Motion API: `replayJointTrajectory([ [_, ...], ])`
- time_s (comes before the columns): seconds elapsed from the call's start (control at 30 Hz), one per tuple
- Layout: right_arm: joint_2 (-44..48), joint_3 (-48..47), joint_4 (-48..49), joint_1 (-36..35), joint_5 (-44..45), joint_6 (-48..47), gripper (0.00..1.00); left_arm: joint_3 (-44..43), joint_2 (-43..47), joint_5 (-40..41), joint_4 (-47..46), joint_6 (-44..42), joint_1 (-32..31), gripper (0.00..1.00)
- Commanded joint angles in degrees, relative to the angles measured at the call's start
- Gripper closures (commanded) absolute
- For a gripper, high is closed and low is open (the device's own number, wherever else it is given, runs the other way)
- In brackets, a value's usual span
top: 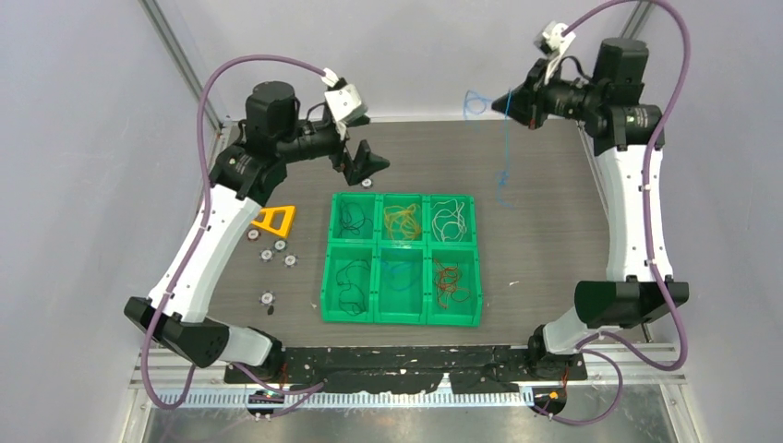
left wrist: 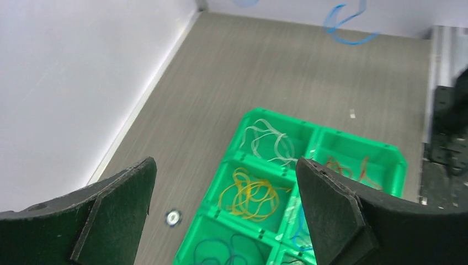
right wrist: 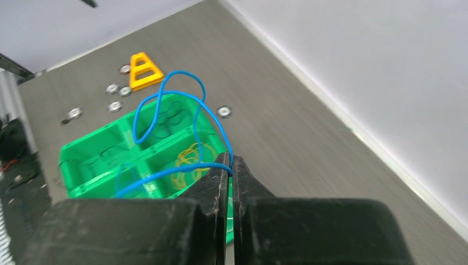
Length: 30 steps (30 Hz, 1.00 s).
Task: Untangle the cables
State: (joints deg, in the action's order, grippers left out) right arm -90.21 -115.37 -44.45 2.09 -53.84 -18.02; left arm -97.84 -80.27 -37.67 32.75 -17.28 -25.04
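Note:
A green six-compartment tray (top: 402, 317) lies mid-table with thin cables sorted in it: black (top: 354, 218), yellow (top: 402, 220), white (top: 450, 220), red (top: 451, 277) and a faint blue one (top: 400, 272). My right gripper (top: 506, 104) is raised at the back right, shut on a blue cable (top: 504, 175) that loops and dangles below it. The right wrist view shows the jaws (right wrist: 231, 160) pinching that blue cable (right wrist: 165, 94) above the tray (right wrist: 88, 149). My left gripper (top: 365, 164) hovers open and empty behind the tray's back-left corner. Its wrist view (left wrist: 226, 176) looks down on the yellow cable (left wrist: 255, 194).
An orange triangular piece (top: 275, 220) and several small white discs (top: 277, 251) lie left of the tray, and one more disc (top: 367, 183) lies under the left gripper. Walls close the table at the back and both sides.

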Motion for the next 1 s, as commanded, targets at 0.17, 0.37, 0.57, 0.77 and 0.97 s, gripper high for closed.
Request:
replayJointTrajectory([
  [0.17, 10.65, 15.39, -5.87, -11.58, -1.76, -8.43, 0.95, 5.43, 4.12, -4.64, -2.09, -5.12, -11.01, 0.0],
  [0.37, 13.59, 24.97, -5.2, -21.35, 7.99, -8.37, 0.95, 14.45, 7.49, -0.33, -8.72, 2.82, -14.79, 0.0],
  [0.57, 12.8, 27.12, -3.75, -26.75, 15.04, -2.75, 0.95, 19.9, 7.35, 2.56, -13.12, 12.39, -16.45, 0.01],
  [0.77, 13.23, 28.11, -3.0, -27.45, 10.68, -1.06, 0.95, 22.42, 5.16, 4.83, -13.55, 10.83, -16.55, 0.19],
  [0.97, 13.16, 29.45, -5.02, -27.7, 9.26, -0.98, 0.95, 23.42, 5.71, 1.88, -13.05, 8.76, -16.54, 0.33],
])
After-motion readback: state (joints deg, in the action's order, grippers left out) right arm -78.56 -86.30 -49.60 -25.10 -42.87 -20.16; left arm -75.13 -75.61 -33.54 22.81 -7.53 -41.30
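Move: The loose loop of the blue cable pinched in my right fingers hangs some 18 cm to the right of my open left hand, 8 cm farther out and about level with it. The yellow cable lies about 4 cm ahead, 7 cm right and 39 cm below my left hand. From my right hand, the middle of the green box is roughly 14 cm back, 16 cm left and 41 cm down, and the white cable 3 cm back, 3 cm left and 42 cm down. I keep the blue cable pinched and swing my right hand back, left and down, about 13 cm each way, in over the box, turning counter-clockwise and tipping its fingers lower. My open left hand comes to meet it, first back and right, then mostly down some 10 cm, tipping down about 15 degrees; it puts its fingers either side of the hanging loop and begins to close them partway. ##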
